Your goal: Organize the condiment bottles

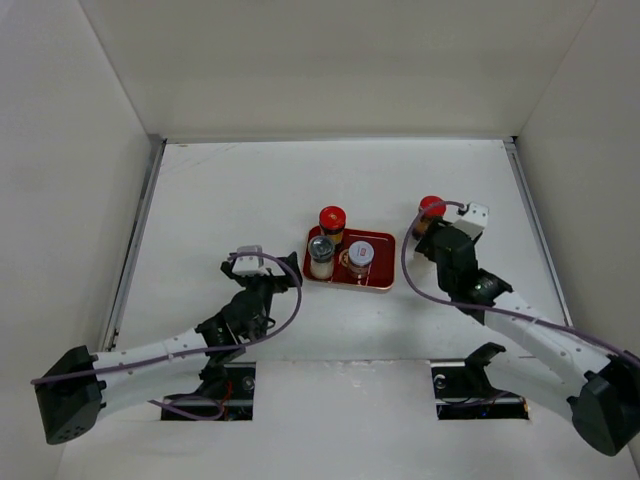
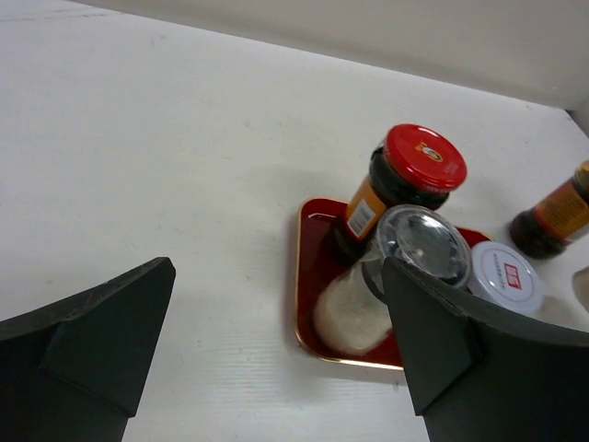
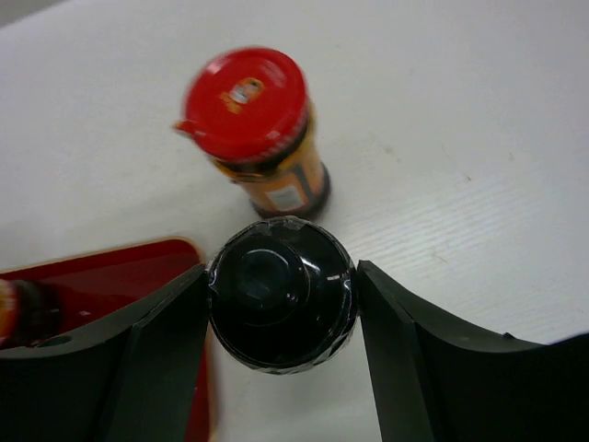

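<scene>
A red tray (image 1: 381,244) holds three condiment bottles: a red-capped one (image 1: 332,218), a silver-lidded one (image 1: 321,250) with white contents and a white-capped one (image 1: 359,254). My left gripper (image 2: 276,276) stands open just left of the tray (image 2: 317,267), with nothing between its fingers. The silver-lidded jar (image 2: 419,241) is beside its right finger. Right of the tray, my right gripper (image 3: 282,269) is shut on a black-capped bottle (image 3: 281,295), both fingers against the cap. Just beyond it, a second red-capped bottle (image 3: 247,101) stands on the table.
White walls enclose the table on three sides. The tray's corner (image 3: 101,276) lies close to my right gripper's left finger. The second red-capped bottle (image 1: 431,208) stands right behind my right wrist in the top view.
</scene>
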You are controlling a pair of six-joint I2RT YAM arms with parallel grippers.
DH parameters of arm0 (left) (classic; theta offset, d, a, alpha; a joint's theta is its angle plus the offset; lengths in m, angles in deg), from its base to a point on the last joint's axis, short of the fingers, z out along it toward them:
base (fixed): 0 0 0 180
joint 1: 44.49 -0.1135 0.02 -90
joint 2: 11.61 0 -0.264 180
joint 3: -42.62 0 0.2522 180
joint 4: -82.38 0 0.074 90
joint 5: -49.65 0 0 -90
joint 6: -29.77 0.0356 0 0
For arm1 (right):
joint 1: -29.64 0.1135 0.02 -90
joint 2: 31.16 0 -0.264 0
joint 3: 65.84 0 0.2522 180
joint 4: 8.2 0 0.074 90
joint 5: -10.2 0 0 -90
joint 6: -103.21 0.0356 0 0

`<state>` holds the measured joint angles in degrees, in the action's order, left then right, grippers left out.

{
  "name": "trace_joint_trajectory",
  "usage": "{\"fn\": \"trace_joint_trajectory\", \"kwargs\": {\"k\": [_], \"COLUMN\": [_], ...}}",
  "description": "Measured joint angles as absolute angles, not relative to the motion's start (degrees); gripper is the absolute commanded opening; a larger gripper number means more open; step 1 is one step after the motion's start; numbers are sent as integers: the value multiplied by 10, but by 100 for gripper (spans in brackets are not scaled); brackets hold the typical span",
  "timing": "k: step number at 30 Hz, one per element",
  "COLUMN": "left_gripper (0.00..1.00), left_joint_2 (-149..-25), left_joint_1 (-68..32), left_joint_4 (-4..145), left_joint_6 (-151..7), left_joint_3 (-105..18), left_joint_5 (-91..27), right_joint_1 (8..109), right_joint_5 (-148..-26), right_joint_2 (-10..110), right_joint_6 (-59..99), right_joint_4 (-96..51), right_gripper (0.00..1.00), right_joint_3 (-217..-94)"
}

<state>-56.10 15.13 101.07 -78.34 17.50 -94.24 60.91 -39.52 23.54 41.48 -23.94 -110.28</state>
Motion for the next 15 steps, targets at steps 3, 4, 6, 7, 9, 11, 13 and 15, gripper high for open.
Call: {"fn": "trace_joint_trajectory", "kwargs": {"k": [3,4,6,7,9,11,13,15], "left_gripper": [100,100,100,100,100,100,100,100], "left_joint_2": [-559,-559,-554,-550,-541,-532,-525,-524], "left_joint_1": [131,127,121,117,109,103,97,92], "left_joint_4": [1015,1018,1025,1026,1027,1029,1030,1032], "left_joint_6": [-787,-787,-787,-788,-788,-789,-789,-789], "left_joint_3": [180,183,193,198,208,214,219,222], "left_joint_5": [-947,-949,-952,-954,-956,-959,-960,-960], "right_joint_1": [635,643,653,655,662,667,676,688], "right_joint_5": [-400,-402,-408,-413,-427,-441,-452,-460], "right_joint_2": [240,250,281,300,348,401,449,486], "right_joint_6": [408,404,396,392,382,376,373,372], "right_joint_4": [-244,-239,-213,-197,-167,-149,-139,-138], "right_gripper": [52,52,52,52,52,53,53,54], "right_joint_3": [-1153,-1173,-1202,-1212,-1231,-1249,-1264,-1275]}}
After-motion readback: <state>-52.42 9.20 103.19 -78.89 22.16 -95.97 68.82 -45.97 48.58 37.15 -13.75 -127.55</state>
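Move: Some 13 cm to the left of the right hand, which already holds the black-capped bottle, and 5 cm farther out lies the free right end of the red tray, about 10 cm below. The orange jar stands 7 cm ahead and 1 cm left; in the tray, the white-capped jar is about 17 cm left and 1 cm back, the red-capped jar 22 cm left and 5 cm ahead. From the left hand that free end is roughly 10 cm ahead, 24 cm right and 10 cm down. Swinging the held black-capped bottle about 12 cm left and 6 cm forward, the right hand arcs up some 6 cm, then comes down over the free right end of the tray, turning about 15 degrees counter-clockwise and keeping its grip. The empty left hand eases some 4 cm left, away from the tray, fingers still wide open. ##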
